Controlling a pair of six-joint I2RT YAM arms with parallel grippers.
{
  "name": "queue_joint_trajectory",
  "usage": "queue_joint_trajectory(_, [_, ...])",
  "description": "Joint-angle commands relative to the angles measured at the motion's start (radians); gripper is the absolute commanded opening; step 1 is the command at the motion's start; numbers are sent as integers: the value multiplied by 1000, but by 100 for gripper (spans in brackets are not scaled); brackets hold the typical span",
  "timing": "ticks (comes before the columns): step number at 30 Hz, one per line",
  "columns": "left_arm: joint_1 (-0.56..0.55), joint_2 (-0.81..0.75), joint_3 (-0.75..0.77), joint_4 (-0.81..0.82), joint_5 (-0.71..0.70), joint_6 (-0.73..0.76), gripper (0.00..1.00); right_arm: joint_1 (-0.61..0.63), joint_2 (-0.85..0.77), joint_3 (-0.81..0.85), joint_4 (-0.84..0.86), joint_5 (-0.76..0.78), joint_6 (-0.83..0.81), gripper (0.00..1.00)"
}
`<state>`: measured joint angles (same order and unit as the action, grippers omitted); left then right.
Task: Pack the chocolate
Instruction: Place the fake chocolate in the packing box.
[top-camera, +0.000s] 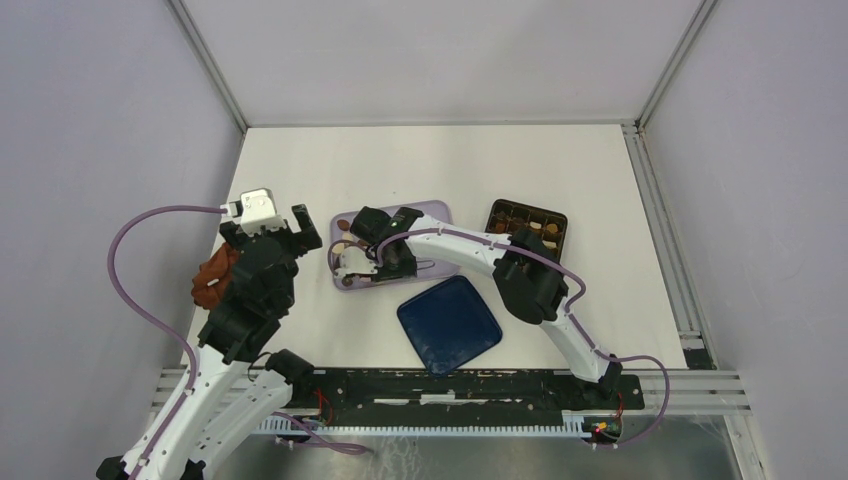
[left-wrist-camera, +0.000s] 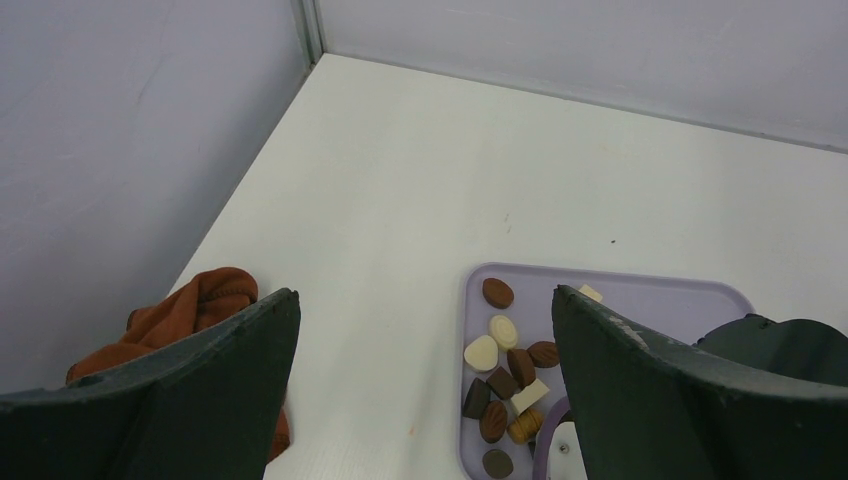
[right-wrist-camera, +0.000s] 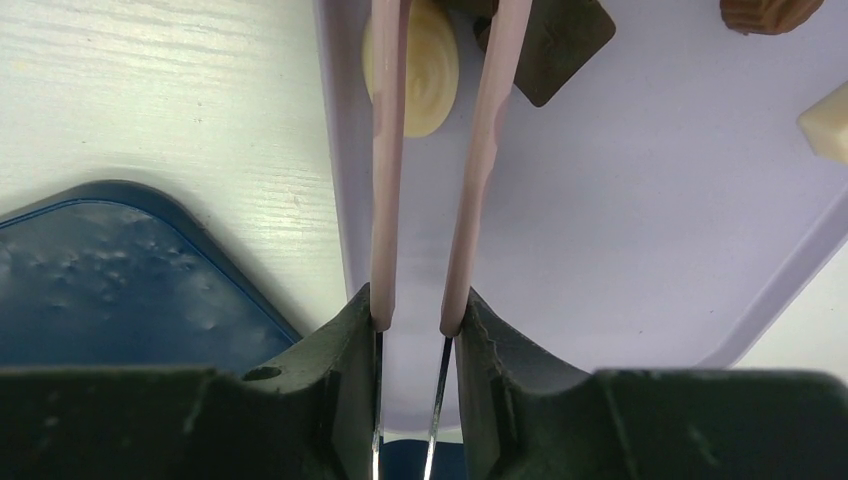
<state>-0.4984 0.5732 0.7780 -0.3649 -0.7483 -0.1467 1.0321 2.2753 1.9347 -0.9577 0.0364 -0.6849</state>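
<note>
The chocolate (left-wrist-camera: 505, 375) lies as several brown and cream pieces on the left part of a lilac tray (left-wrist-camera: 620, 290). My right gripper (right-wrist-camera: 412, 320) is shut on pink tongs (right-wrist-camera: 480, 150), whose two arms reach over the tray (right-wrist-camera: 620, 220). A cream oval chocolate (right-wrist-camera: 432, 60) and a dark square piece (right-wrist-camera: 560, 35) lie at the tong arms; the tips are out of frame. In the top view the right gripper (top-camera: 385, 262) hangs over the tray's (top-camera: 440, 210) near left part. My left gripper (left-wrist-camera: 425, 295) stands wide open and empty, left of the tray.
A dark compartment box (top-camera: 527, 225) with some pieces in it stands right of the tray. A blue lid (top-camera: 449, 323) lies near the front, below the tray. A reddish-brown cloth (top-camera: 213, 280) is bunched at the table's left edge, beside the left arm.
</note>
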Motion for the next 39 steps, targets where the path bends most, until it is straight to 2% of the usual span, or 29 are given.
queue_joint_trajectory(1, [8, 0, -6, 34, 14, 38, 100, 3, 5, 53, 6, 20, 15, 35])
queue_joint_trajectory(4, [8, -1, -6, 34, 14, 39, 100, 2, -10, 50, 4, -9, 17, 30])
queue_joint_trajectory(11, [10, -9, -8, 36, 11, 35, 100, -42, -157, -30, 4, -171, 37, 18])
queue_joint_trajectory(17, [12, -19, -15, 43, 11, 37, 100, -93, -323, -155, 23, -268, 35, 12])
queue_joint_trajectory(21, [11, -9, -16, 41, 9, 39, 100, -146, -488, -287, 50, -306, 25, 11])
queue_joint_trajectory(24, [11, -5, -16, 41, 10, 44, 100, -233, -614, -407, 72, -335, 22, 11])
queue_joint_trajectory(31, [12, 18, -13, 36, 16, 42, 100, -550, -904, -730, 72, -421, 1, 11])
queue_joint_trajectory(39, [13, 33, -13, 34, 29, 41, 100, -914, -1048, -893, -100, -413, -184, 12])
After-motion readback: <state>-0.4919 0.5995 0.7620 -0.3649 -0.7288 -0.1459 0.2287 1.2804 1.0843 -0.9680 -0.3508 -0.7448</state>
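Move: The right hand holds the pink tongs low over the lilac tray, their tips reaching to its left. The packing box's middle lies about 23 cm to its right, 4 cm ahead and 3 cm below. The lilac tray's middle is some 4 cm ahead, 2 cm left and 4 cm below; the blue tray is 11 cm back, 8 cm right and equally low. From the idle left hand, the packing box is roughly 43 cm right, 6 cm ahead and 28 cm below. Still gripping tongs, the right hand swings about 30 cm right, 10 cm up, towards the packing box, turning clockwise. ##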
